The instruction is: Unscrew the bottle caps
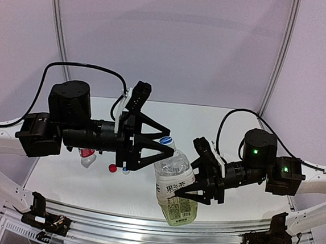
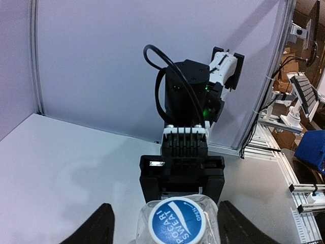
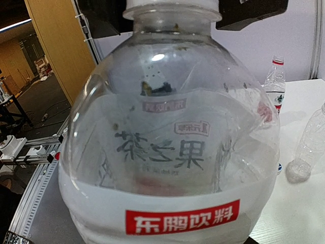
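My right gripper (image 1: 199, 175) is shut on the large clear bottle (image 1: 175, 191) with the white-and-green label and holds it tilted above the table's front edge. This bottle (image 3: 172, 152) fills the right wrist view and hides that gripper's fingers. Its white-and-blue cap (image 2: 177, 222) is on the neck. My left gripper (image 2: 170, 226) is open, with a dark finger (image 2: 96, 227) on each side of the cap and a gap on both sides. In the top view the cap (image 1: 166, 140) lies between the left gripper's (image 1: 169, 139) fingertips.
A small red-labelled bottle (image 3: 275, 84) stands on the white table (image 1: 231, 122), and a slim ribbed bottle (image 3: 309, 147) is beside it. A loose red cap (image 1: 112, 167) and a white-and-blue cap (image 1: 125, 170) lie under the left arm, near the small bottle (image 1: 87, 157).
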`<state>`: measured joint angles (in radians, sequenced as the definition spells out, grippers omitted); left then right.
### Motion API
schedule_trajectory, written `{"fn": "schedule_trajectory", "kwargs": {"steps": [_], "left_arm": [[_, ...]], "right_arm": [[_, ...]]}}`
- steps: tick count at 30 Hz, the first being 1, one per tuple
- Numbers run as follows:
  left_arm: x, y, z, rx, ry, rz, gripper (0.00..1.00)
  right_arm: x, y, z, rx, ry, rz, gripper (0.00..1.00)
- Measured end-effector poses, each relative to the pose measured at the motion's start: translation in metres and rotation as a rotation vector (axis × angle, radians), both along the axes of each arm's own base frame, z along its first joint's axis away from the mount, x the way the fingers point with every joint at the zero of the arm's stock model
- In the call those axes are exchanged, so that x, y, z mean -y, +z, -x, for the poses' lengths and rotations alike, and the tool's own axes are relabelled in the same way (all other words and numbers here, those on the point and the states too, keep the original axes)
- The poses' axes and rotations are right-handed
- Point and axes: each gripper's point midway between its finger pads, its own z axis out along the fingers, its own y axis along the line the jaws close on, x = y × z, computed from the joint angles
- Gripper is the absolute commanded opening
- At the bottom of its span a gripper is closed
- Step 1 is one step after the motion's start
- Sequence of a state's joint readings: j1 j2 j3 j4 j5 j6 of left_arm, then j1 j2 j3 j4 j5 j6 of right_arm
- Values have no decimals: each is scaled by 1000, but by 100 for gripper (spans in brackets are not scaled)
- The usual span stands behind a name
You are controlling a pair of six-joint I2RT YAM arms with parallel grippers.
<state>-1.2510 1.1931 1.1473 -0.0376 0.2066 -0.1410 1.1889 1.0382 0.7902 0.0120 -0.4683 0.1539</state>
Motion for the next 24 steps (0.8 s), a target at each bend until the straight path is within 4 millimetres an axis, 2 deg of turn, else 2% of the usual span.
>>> {"fn": "schedule_trajectory", "kwargs": {"steps": [3, 5, 7, 11, 13, 20, 24], "left_arm": [[2, -1, 0, 1, -5, -1, 49], [2, 1, 0, 0, -6, 4, 48], [2, 2, 0, 2, -6, 8, 50], [2, 3, 0, -1, -6, 12, 59], [2, 4, 0, -2, -5, 15, 58], [4, 4, -1, -8, -2, 15, 28], [5, 7, -2, -10, 1, 17, 24]], "right_arm": [[0, 0, 0, 0, 1, 0, 17], [0, 0, 0, 0, 2, -1, 17], [0, 0, 0, 0, 2, -1, 17], [0, 0, 0, -1, 2, 1, 16], [-1, -1, 0, -1, 2, 3, 16], [-1, -2, 0, -5, -1, 7, 16], [-1, -2, -2, 0, -10, 4, 16]]}}
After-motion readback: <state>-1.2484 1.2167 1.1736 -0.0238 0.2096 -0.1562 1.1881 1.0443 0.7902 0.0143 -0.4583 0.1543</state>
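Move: The blue bottle cap sits between the open left fingers, level ahead and sideways and about 1 cm below the hand point. On the table some 37 cm below, the loose blue-and-white cap lies about 10 cm ahead and 13 cm left, the red cap about 10 cm ahead and 18 cm left. From the right hand, already gripping the bottle, the blue bottle cap is about 5 cm ahead, 3 cm left and 10 cm up. Rising barely 1 cm, the left fingers close, reopen slightly, then pinch the cap; the right keeps the bottle gripped. ##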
